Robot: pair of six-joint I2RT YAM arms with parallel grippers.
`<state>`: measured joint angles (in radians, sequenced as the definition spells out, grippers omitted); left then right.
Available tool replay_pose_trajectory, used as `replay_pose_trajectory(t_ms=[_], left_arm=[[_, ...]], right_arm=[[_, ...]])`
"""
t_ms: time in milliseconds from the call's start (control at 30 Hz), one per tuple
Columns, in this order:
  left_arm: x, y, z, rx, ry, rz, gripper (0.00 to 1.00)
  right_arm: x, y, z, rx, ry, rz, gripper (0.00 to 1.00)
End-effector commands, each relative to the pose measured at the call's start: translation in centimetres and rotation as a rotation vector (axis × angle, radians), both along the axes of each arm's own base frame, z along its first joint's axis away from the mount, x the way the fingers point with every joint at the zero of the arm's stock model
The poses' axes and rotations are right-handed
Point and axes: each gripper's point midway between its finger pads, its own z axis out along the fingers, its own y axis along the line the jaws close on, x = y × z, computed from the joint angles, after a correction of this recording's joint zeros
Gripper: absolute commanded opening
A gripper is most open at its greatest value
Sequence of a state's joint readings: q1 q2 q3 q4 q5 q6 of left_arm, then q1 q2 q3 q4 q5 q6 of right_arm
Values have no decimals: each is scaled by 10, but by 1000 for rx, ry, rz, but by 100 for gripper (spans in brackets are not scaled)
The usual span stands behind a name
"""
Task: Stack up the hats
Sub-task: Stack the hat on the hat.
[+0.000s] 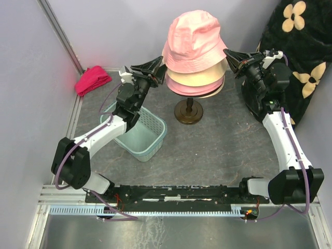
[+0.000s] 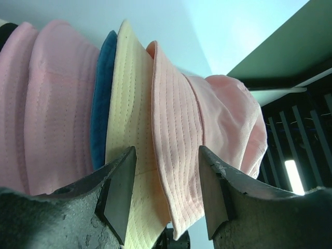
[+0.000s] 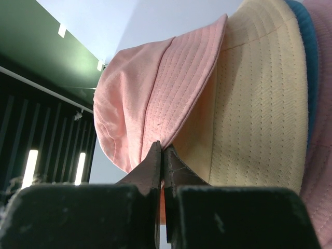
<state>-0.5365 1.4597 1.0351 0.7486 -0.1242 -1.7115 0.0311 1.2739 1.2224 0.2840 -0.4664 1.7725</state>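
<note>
The hats are stacked on a stand: a pale pink hat [image 1: 194, 39] on top, a beige one [image 1: 199, 78] under it, then a pink one [image 1: 189, 89]. In the left wrist view a blue brim [image 2: 104, 104] shows between the beige brim [image 2: 127, 104] and the lower pink hat [image 2: 46, 104]. My left gripper [image 1: 162, 72] is open at the stack's left side, and the top hat's brim [image 2: 176, 155] hangs between its fingers [image 2: 122, 192]. My right gripper [image 3: 162, 155] is shut on the top pink hat's brim [image 3: 171, 88] at the stack's right side [image 1: 228, 53].
The dark stand base [image 1: 188, 113] is under the stack. A teal basket [image 1: 141, 132] sits below my left arm. A magenta-red cloth bundle [image 1: 92, 79] lies at the back left. A black flowered fabric [image 1: 303, 52] fills the back right corner.
</note>
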Motion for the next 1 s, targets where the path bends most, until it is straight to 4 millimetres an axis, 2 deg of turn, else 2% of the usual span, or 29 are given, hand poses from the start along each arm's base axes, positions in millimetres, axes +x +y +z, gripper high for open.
replay_pose_trajectory(t_ms=[0, 433, 533, 567, 633, 733, 800, 967], left_arm=[[0, 5, 38, -33, -124, 7, 59], [10, -6, 50, -120, -216, -88, 57], [13, -5, 52, -140, -244, -94, 54], [13, -4, 54, -151, -257, -92, 52], [14, -2, 56, -172, -291, -95, 40], [15, -1, 58, -182, -319, -100, 14], [16, 0, 55, -172, -316, -94, 5], [19, 11, 46, -156, -300, -56, 3]], right_arm=[[-10, 4, 23, -6, -87, 21, 2], [-8, 5, 19, -7, -85, 24, 2], [-9, 5, 17, -8, -83, 24, 2], [-9, 5, 16, -9, -82, 27, 2], [-10, 6, 14, -13, -79, 30, 2], [-10, 5, 9, -20, -72, 29, 2], [-9, 5, 5, -25, -68, 30, 2], [-8, 0, -11, -38, -45, 20, 2]])
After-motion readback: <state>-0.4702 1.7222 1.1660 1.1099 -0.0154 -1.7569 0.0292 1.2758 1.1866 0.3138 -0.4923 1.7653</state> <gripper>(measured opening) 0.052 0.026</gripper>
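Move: The pink hat's middle is about 11 cm to the left hand's right, some 4 cm ahead and 2 cm higher; its left brim already stands between the open fingers. Right beneath, about 3 cm below the left hand, the cream hat tops the stack at the same reach and offset. The basket is roughly 12 cm left, 14 cm back and 35 cm below. From the right hand, already shut on the brim, the pink hat's middle is about 11 cm left, 3 cm ahead and level. Forward and slightly up along the left side of the pink hat, the left hand reaches about 4 cm with its fingers open, tilting some 10 degrees upward as it goes. It then shuts them on the left brim, pinching pink cloth clear of the cream brim below. The right hand keeps its pinch opposite, staying in place but for a small dip of about 1 cm at the end. ##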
